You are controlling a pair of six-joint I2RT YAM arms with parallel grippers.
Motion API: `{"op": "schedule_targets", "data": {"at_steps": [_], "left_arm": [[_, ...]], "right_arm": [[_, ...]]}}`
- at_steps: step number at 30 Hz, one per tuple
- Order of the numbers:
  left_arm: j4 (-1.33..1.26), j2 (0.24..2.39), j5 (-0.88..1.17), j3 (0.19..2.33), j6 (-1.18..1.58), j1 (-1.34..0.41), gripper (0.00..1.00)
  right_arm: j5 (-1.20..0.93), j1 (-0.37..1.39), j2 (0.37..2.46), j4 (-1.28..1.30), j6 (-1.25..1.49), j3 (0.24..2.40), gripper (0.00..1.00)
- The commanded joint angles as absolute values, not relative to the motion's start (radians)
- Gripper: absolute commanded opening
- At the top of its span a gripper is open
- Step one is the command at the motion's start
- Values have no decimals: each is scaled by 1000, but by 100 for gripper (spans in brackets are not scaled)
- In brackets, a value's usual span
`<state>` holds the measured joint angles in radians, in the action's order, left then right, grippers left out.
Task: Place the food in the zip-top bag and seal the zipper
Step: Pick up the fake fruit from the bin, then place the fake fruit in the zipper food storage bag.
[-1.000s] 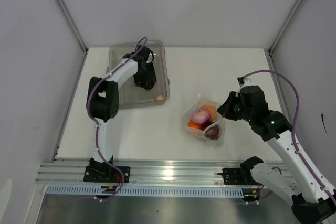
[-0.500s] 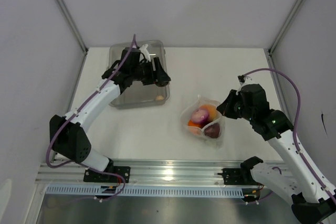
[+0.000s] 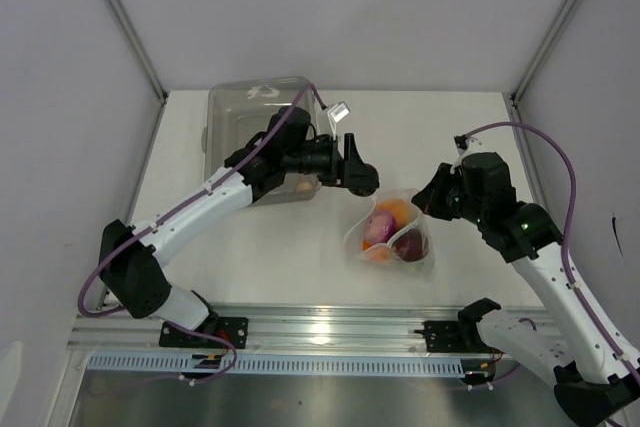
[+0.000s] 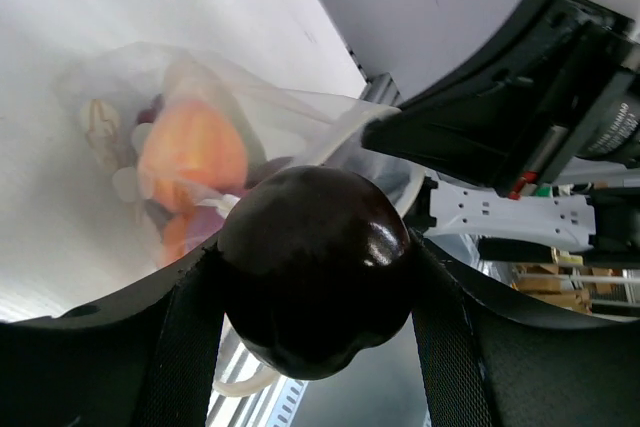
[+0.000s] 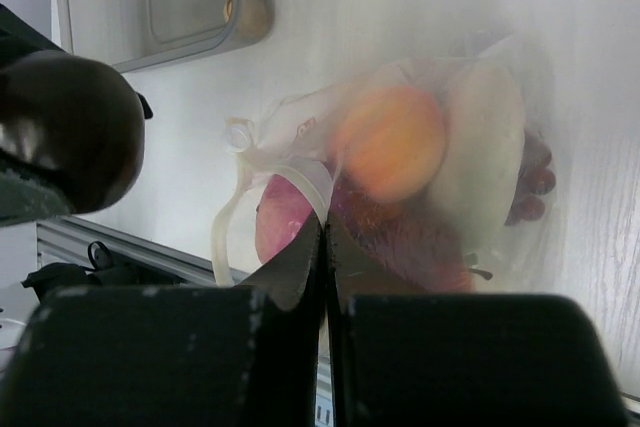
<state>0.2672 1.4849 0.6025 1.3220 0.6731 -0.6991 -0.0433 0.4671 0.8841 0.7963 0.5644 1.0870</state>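
My left gripper (image 3: 362,181) is shut on a glossy dark red, rounded piece of food (image 4: 315,267) and hangs just up and left of the zip-top bag's (image 3: 392,237) open mouth. The clear bag lies on the table with an orange fruit (image 5: 390,142), a white oblong piece (image 5: 482,157), a pink bulb (image 5: 283,219) and dark red grapes (image 5: 532,182) inside. My right gripper (image 5: 325,229) is shut on the bag's mouth edge, pinching the pale zipper strip (image 5: 300,175) and holding the mouth up.
The rigid clear bin (image 3: 222,107) stands at the back left, with one small tan piece (image 3: 303,186) in its near right corner. The aluminium rail (image 3: 320,327) runs along the table's near edge.
My left arm has swung out of the bin and rightwards to the bag's mouth, carrying the dark food. The right gripper has kept its hold; the bag shifted slightly.
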Motion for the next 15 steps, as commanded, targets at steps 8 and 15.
{"op": "schedule_targets", "data": {"at_steps": [8,15], "left_arm": [[158,1494,692,1273,696,-814,1],[179,1477,676,1270,666,-870,1]], "right_arm": [[-77,477,891,747,589,1138,0],[-75,482,899,753,586,1150,0]]}}
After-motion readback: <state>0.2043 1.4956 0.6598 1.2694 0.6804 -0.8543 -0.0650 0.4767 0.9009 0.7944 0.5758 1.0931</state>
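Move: In the left hand sits the dark round fruit; the open mouth of the zip-top bag lies about 9 cm back, 6 cm to its right and some 8 cm below. Inside, the pink onion is roughly 9 cm back, 4 cm right, and the red apple 12 cm back, 10 cm right, both about 12 cm down. From the right hand, pinching the rim, the mouth is some 4 cm back, 6 cm left and 4 cm lower. Carrying the dark fruit in an unchanged grip, the left hand draws back about 7 cm and some 4 cm to its right, sinking only slightly, to bring it towards and over the near-left part of the bag's mouth; its wrist swings about 10 degrees clockwise. The right hand stays nearly in place and keeps its shut fingers on the rim. ##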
